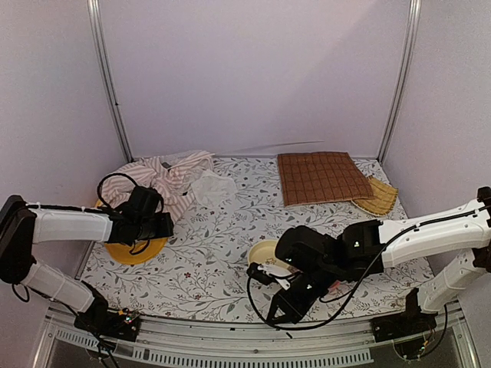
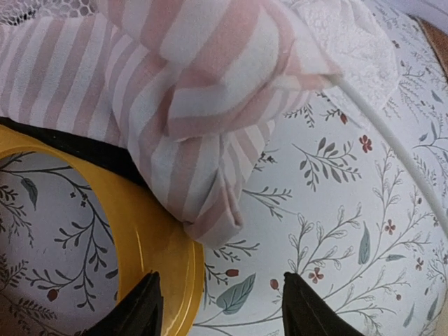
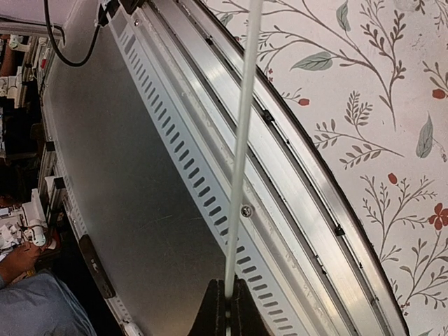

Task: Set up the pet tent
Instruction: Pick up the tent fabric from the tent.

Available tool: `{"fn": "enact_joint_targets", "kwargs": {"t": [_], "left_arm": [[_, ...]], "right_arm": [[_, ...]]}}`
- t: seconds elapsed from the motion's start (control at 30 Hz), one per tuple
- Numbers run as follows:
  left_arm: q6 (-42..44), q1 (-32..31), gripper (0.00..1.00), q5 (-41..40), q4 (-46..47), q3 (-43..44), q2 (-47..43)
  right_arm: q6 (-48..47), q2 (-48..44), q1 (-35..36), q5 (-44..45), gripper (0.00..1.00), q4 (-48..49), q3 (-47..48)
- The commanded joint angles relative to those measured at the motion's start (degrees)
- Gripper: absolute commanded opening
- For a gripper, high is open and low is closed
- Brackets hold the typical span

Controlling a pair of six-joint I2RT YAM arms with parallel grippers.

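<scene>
The pet tent [image 1: 175, 178] lies crumpled at the back left, pink-and-white striped fabric with white mesh. In the left wrist view its folded fabric [image 2: 203, 105] droops over the rim of a yellow ring [image 2: 150, 238], and a thin white pole [image 2: 392, 133] runs out of it to the right. My left gripper [image 2: 224, 315] hovers just short of the fabric's lowest fold, jaws apart, nothing between them. My right gripper [image 3: 225, 311] is shut on a thin white pole [image 3: 241, 140] over the table's front rail. In the top view the right gripper [image 1: 285, 305] points down at the near edge.
A cream bowl [image 1: 265, 251] sits by the right arm. A brown quilted mat [image 1: 322, 178] and a woven yellow mat [image 1: 377, 198] lie at the back right. The yellow ring [image 1: 136, 250] sits under my left wrist. The metal front rail [image 3: 294, 182] borders the floral tablecloth.
</scene>
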Motion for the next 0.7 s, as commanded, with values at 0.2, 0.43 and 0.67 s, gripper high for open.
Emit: {"fn": "enact_joint_targets", "kwargs": {"t": [0.2, 0.43, 0.67], "left_arm": [[0.54, -2.39, 0.58, -9.18, 2.25, 5.42, 7.54], [1.61, -2.47, 0.53, -12.24, 3.43, 8.29, 12.54], [3.09, -2.48, 0.16, -15.01, 4.44, 9.79, 15.21]], "right_arm": [[-1.73, -2.79, -0.9, 1.95, 0.0, -0.91, 3.94], [-1.95, -3.48, -1.01, 2.24, 0.0, -2.64, 5.15], [-1.6, -4.16, -1.18, 2.78, 0.0, -3.16, 6.14]]}}
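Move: The loose near corner of the striped tent fabric hangs about 4 cm straight ahead of the left hand and a centimetre or so lower. The yellow ring's middle is some 10 cm to that hand's left, 3 cm back and 4 cm below; the white sheer cloth lies about 15 cm ahead and 13 cm to its right. From the right hand, already shut on the white rod, the same corner is roughly 34 cm left, 30 cm ahead and 9 cm down. The left fingertips come to pinch the striped fabric's lower corner beside the yellow ring: half open, the hand slides forward about 4 cm and sinks a little, rolling some 10 degrees with its left side rising, and closes only at the end of the reach. The right hand keeps its grip on the white rod and lifts about 2.5 cm. ##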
